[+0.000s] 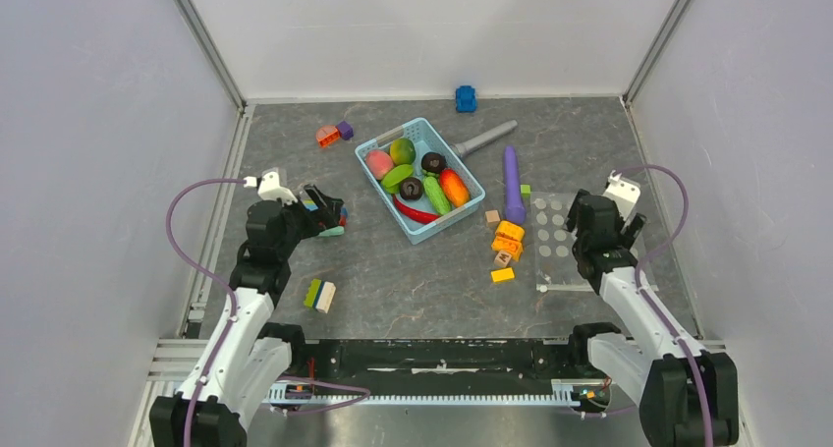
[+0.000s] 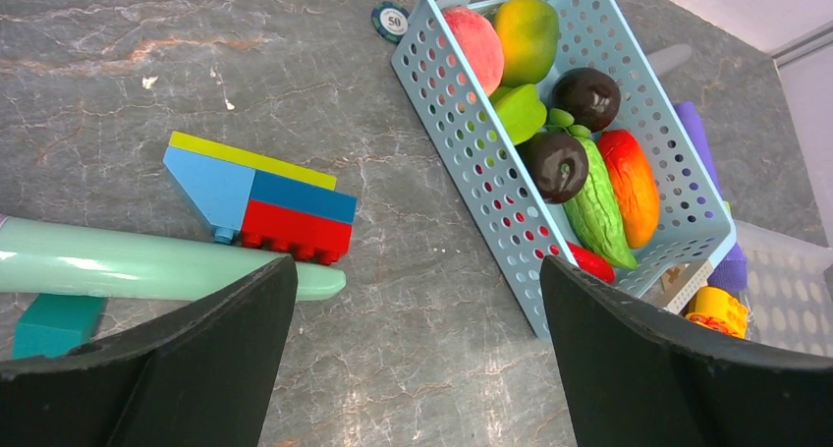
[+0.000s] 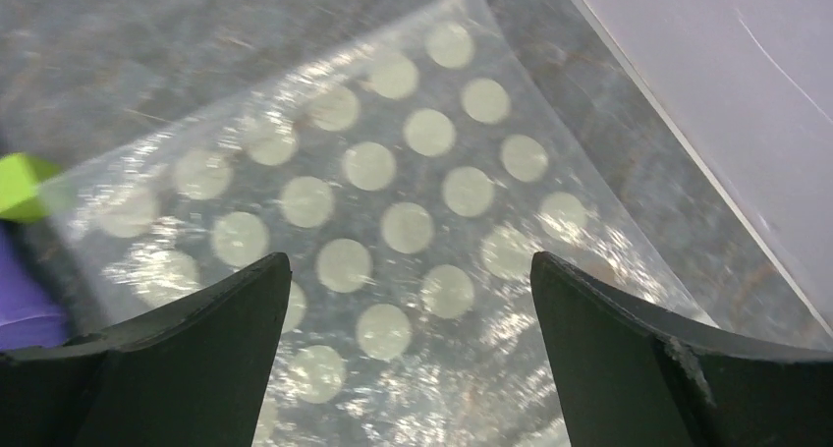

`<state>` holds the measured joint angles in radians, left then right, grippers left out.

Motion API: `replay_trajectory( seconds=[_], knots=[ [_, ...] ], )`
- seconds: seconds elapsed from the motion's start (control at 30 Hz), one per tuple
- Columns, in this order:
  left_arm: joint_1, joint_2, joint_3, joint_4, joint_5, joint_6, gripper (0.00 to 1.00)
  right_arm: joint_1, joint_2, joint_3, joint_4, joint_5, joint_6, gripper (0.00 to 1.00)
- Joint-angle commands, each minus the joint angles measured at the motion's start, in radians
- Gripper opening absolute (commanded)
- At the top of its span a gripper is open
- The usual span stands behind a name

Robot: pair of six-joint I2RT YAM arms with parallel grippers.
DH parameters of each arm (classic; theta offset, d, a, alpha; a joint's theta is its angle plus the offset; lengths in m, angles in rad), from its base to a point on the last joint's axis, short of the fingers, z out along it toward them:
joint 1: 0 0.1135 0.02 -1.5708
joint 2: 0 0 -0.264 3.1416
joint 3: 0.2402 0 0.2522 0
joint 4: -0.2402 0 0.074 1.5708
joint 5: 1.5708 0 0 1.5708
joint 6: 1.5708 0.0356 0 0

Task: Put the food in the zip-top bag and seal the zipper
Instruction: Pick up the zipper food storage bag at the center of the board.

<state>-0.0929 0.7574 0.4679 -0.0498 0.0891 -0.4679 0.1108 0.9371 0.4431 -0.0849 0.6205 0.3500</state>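
Note:
The food [image 1: 420, 179] lies in a light-blue mesh basket [image 1: 385, 139] mid-table: a pink peach [image 2: 478, 39], a green-yellow mango [image 2: 527, 32], two dark brown pieces [image 2: 586, 95], a bumpy green one [image 2: 596, 211], an orange-red one [image 2: 632, 184] and a red chili [image 2: 589, 262]. The zip-top bag [image 1: 555, 236], clear with white dots [image 3: 408, 226], lies flat at the right. Its zipper I cannot pick out. My left gripper [image 1: 329, 209] [image 2: 417, 265] hangs open left of the basket, over a brick stack and a pale green stick. Above the bag, the open right gripper [image 1: 601, 213] [image 3: 410, 258] holds nothing.
A brick stack [image 2: 260, 196] and a pale green stick [image 2: 147, 265] lie under the left gripper. A purple stick [image 1: 512, 184], lettered blocks [image 1: 507, 241] and a grey handle [image 1: 486, 138] lie between basket and bag. A blue toy [image 1: 466, 98] sits at the back wall.

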Motion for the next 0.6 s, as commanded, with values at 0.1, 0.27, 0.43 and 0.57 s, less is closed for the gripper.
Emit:
replay_trajectory(
  seconds=[0.1,0.27,0.43,0.57],
  knots=[
    [0.002,-0.026,0.017,0.044,0.038,-0.039,1.0,-0.204,0.084,0.019,-0.194,-0.066,0.148,0.99],
    [0.002,-0.02,0.019,0.045,0.055,-0.044,1.0,-0.346,0.095,-0.03,-0.21,-0.135,0.175,0.99],
    [0.002,-0.011,0.019,0.045,0.077,-0.048,1.0,-0.443,0.046,-0.115,-0.138,-0.213,0.172,0.98],
    [0.002,-0.009,0.018,0.077,0.105,-0.049,1.0,-0.477,0.036,-0.152,-0.107,-0.272,0.192,0.99]
  ],
)
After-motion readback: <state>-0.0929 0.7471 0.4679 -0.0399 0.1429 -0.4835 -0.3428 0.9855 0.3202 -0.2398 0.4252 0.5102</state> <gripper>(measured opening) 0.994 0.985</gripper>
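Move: The right hand hangs open over the zip-top bag, whose middle is about 2 cm ahead, 1 cm to the right and 10 cm below it; the bag's right zipper end lies some 11 cm back and 13 cm to the right. The green block is about 13 cm ahead and 13 cm left, the purple tool 13 cm ahead and 15 cm left. From the left hand the bag lies roughly 55 cm right, 2 cm back and 16 cm down. The right hand swoops down and back over the bag towards the right end of its zipper, sinking about 9 cm, drawing back as much and going some 7 cm to the right, the rightward part fading before the end. Meanwhile the wrist turns clockwise by a bit over 20 degrees, its left side rising and the fingertips tipping further down, with the fingers staying wide open and ending low over the plastic beside the zipper strip, where a touch can't be made out. ##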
